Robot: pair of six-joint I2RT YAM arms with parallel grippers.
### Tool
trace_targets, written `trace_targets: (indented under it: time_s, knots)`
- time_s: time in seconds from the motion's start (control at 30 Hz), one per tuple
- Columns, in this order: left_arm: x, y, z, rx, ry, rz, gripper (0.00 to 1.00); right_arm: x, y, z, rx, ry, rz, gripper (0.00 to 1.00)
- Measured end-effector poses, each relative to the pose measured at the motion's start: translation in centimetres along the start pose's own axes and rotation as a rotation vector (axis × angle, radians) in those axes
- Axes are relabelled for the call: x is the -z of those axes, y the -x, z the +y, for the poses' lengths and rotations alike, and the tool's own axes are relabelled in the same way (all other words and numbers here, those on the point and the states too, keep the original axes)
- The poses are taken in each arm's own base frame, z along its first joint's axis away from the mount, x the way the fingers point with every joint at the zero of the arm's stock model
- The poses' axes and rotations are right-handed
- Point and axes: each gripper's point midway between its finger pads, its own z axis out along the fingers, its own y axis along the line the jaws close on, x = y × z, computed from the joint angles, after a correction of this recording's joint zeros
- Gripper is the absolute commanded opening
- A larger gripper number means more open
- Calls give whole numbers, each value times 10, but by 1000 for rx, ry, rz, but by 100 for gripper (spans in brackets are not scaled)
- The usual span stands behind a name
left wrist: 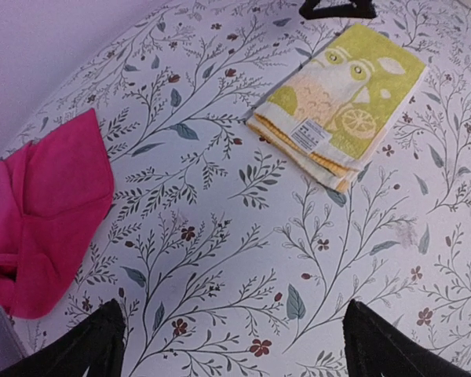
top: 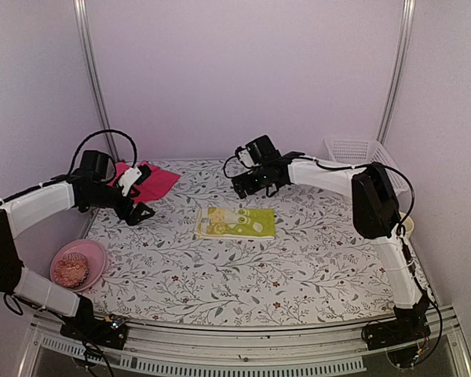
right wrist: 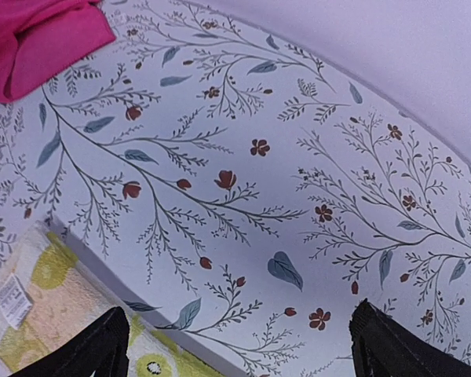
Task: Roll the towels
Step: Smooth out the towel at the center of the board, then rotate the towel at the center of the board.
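A yellow-green towel [top: 235, 223] lies folded flat in the middle of the table, also in the left wrist view [left wrist: 341, 102] and at the lower left of the right wrist view [right wrist: 39, 310]. A crumpled pink towel [top: 153, 179] sits at the back left, seen too in the wrist views [left wrist: 47, 204] [right wrist: 39, 35]. My left gripper [top: 139, 212] hovers open between the pink towel and the yellow-green one, with only tablecloth between its fingers [left wrist: 94, 345]. Behind the yellow-green towel my right gripper [top: 247, 188] hangs open and empty, above the cloth [right wrist: 235, 345].
A pink bowl [top: 93, 253] holding a knitted item stands at the front left edge. A white slatted basket [top: 353, 149] stands at the back right. The table wears a floral cloth [top: 243, 275]. Purple walls close in the back and sides.
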Motion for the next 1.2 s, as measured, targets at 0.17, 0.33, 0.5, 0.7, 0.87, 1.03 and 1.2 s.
trace_targets:
  time_s: [0.17, 0.33, 0.5, 0.7, 0.87, 1.03, 1.2]
  knots:
    - [19, -10, 2, 16, 43, -13, 97, -36, -39, 18, 132, -18, 83, 99]
    - [35, -16, -7, -10, 79, -51, 97, -43, -39, 48, 207, 0, 50, 99]
    - [39, -29, -16, -17, 92, -58, 97, -42, -26, 72, 238, 14, -20, 99]
    - [43, -27, -14, -29, 119, -81, 97, -41, -11, 90, 251, 19, -88, 99]
    - [41, -28, -12, -30, 131, -87, 97, -54, -24, 92, 259, 18, -73, 99]
    - [40, -29, -11, -29, 138, -88, 97, -65, -35, 92, 259, 7, -61, 99]
    - [40, -28, -10, -32, 145, -94, 97, -66, -33, 77, 242, -74, -60, 99]
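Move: The folded yellow-green towel lies flat just near the right hand, its middle about 6 cm back, 3 cm to the left and some 9 cm below the open fingers. From that hand, the pink towel is about 30 cm left and 13 cm ahead, and the white basket roughly 40 cm right and 20 cm ahead. From the left hand, the yellow-green towel is about 8 cm ahead, 27 cm right and 14 cm down. Onto the yellow-green towel's far left part comes the right hand, fingers wide open: it sinks some 6 cm, sweeps left about 9 cm and slightly back while rising a little, then lowers again until a fingertip rests on the cloth, ending with a small shift right and forward. Its fingers tip up by about 10 degrees. The empty left hand draws back and left, away from it. ##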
